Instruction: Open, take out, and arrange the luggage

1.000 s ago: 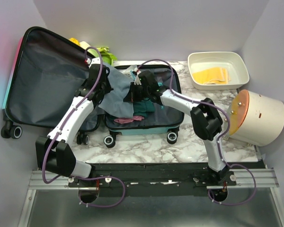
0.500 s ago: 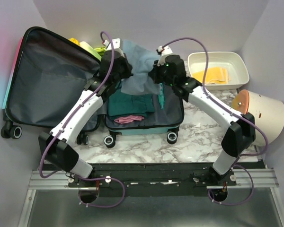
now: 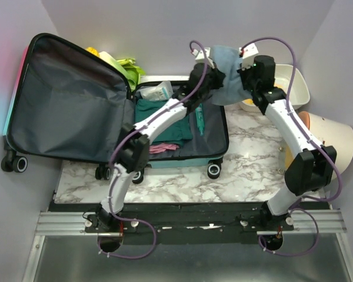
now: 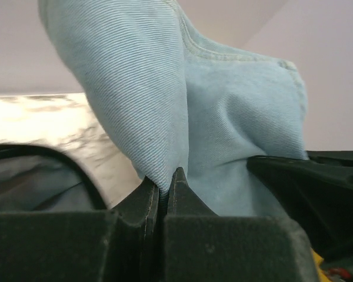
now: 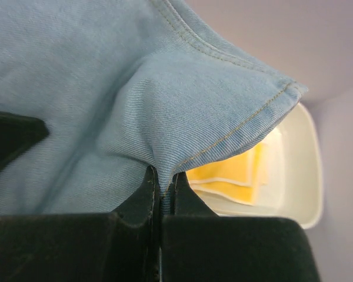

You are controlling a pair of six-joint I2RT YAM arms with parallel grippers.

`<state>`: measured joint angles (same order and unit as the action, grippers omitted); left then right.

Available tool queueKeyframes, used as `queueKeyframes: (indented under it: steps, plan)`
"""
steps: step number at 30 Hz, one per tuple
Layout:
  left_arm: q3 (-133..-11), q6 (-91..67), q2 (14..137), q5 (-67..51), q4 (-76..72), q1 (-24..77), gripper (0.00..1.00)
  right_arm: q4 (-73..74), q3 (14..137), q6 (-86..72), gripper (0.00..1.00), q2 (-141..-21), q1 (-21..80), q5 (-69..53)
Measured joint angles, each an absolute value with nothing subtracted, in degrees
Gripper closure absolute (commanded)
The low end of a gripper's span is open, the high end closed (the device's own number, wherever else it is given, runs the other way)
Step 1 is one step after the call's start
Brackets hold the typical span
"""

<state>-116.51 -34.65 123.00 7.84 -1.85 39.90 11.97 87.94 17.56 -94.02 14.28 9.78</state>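
Observation:
The luggage (image 3: 70,106) lies open, its grey-lined lid leaning left and its base (image 3: 182,161) in the middle, with green clothes (image 3: 165,117), a pink item (image 3: 160,148) and a white packet (image 3: 156,91) inside. A light-blue denim garment (image 3: 228,73) hangs in the air behind the base's right corner. My left gripper (image 3: 213,76) is shut on its left fold, and the fabric (image 4: 223,117) rises from the gripper (image 4: 165,179). My right gripper (image 3: 245,77) is shut on its right edge, the gripper (image 5: 162,179) pinching a stitched hem of the denim (image 5: 106,88).
A white tray (image 3: 300,82) at the back right holds a folded yellow cloth (image 5: 241,176), just beyond the right gripper. A round beige container with an orange lid (image 3: 332,141) lies at the right edge. Green and yellow items (image 3: 120,63) sit behind the luggage.
Both arms have lifted the denim garment up out of the luggage base and carried it back and to the right, toward the white tray. Both grips stayed shut on it.

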Motion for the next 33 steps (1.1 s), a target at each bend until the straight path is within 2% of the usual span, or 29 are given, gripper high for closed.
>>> queueKeyframes:
  steps: [4,6,8,9,10,11,15,18,26,33]
  plan:
    - [-126.0,-39.4,136.3,6.4,-10.3,40.9,0.94,11.4,89.2,21.6,0.99,-95.4,9.9,11.6]
    - [-128.8,-41.0,141.1,6.5,-14.1,41.4,0.87,10.3,90.9,22.6,0.99,-97.5,7.7,12.9]
    - [-134.0,-42.0,146.5,6.5,-16.7,41.8,0.58,9.6,92.1,22.8,0.99,-99.6,6.2,13.9]
    - [-136.1,-42.2,148.6,6.5,-17.2,41.9,0.4,9.6,93.1,22.8,0.99,-100.9,5.1,14.3]
    - [-137.8,-42.5,150.1,6.6,-17.6,42.0,0.1,9.5,94.1,22.8,0.99,-102.2,4.4,14.6]
    - [-138.6,-42.2,151.1,6.7,-18.3,42.2,0.01,9.5,95.4,22.7,0.99,-103.9,3.6,14.7]
    - [-136.0,-41.1,150.7,7.0,-21.8,42.8,0.01,10.1,101.2,22.6,0.99,-109.5,1.4,14.9]
    - [-129.4,-39.1,147.2,7.0,-22.7,43.0,0.01,11.9,108.6,22.7,0.99,-114.9,-0.1,14.9]
    - [-104.5,-32.7,126.8,8.6,-22.7,43.1,0.01,14.3,116.1,22.7,0.99,-122.5,-2.9,15.0]
    - [-98.3,-29.1,115.5,10.2,-24.8,42.6,0.01,19.2,121.1,22.0,0.99,-125.3,-3.0,12.4]
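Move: Both grippers already hold the denim garment between them. The white tray it is going to lies about 15 cm to the right of the right gripper, 9 cm farther out and 23 cm lower. The yellow towel in the tray is some 12 cm right, 6 cm ahead and 24 cm below. From the left gripper, the tray is roughly 25 cm right, 9 cm ahead and 24 cm down, with the green tube 3 cm left, 6 cm back and 21 cm below. Keep the denim pinched in the right gripper and carry it about 17 cm right and 12 cm forward over the white tray, sinking a little and turning the wrist some 20 degrees clockwise. Bring the left gripper along, right and down, open it wide to let go of the denim, then draw it back left and backwards and raise it again. ##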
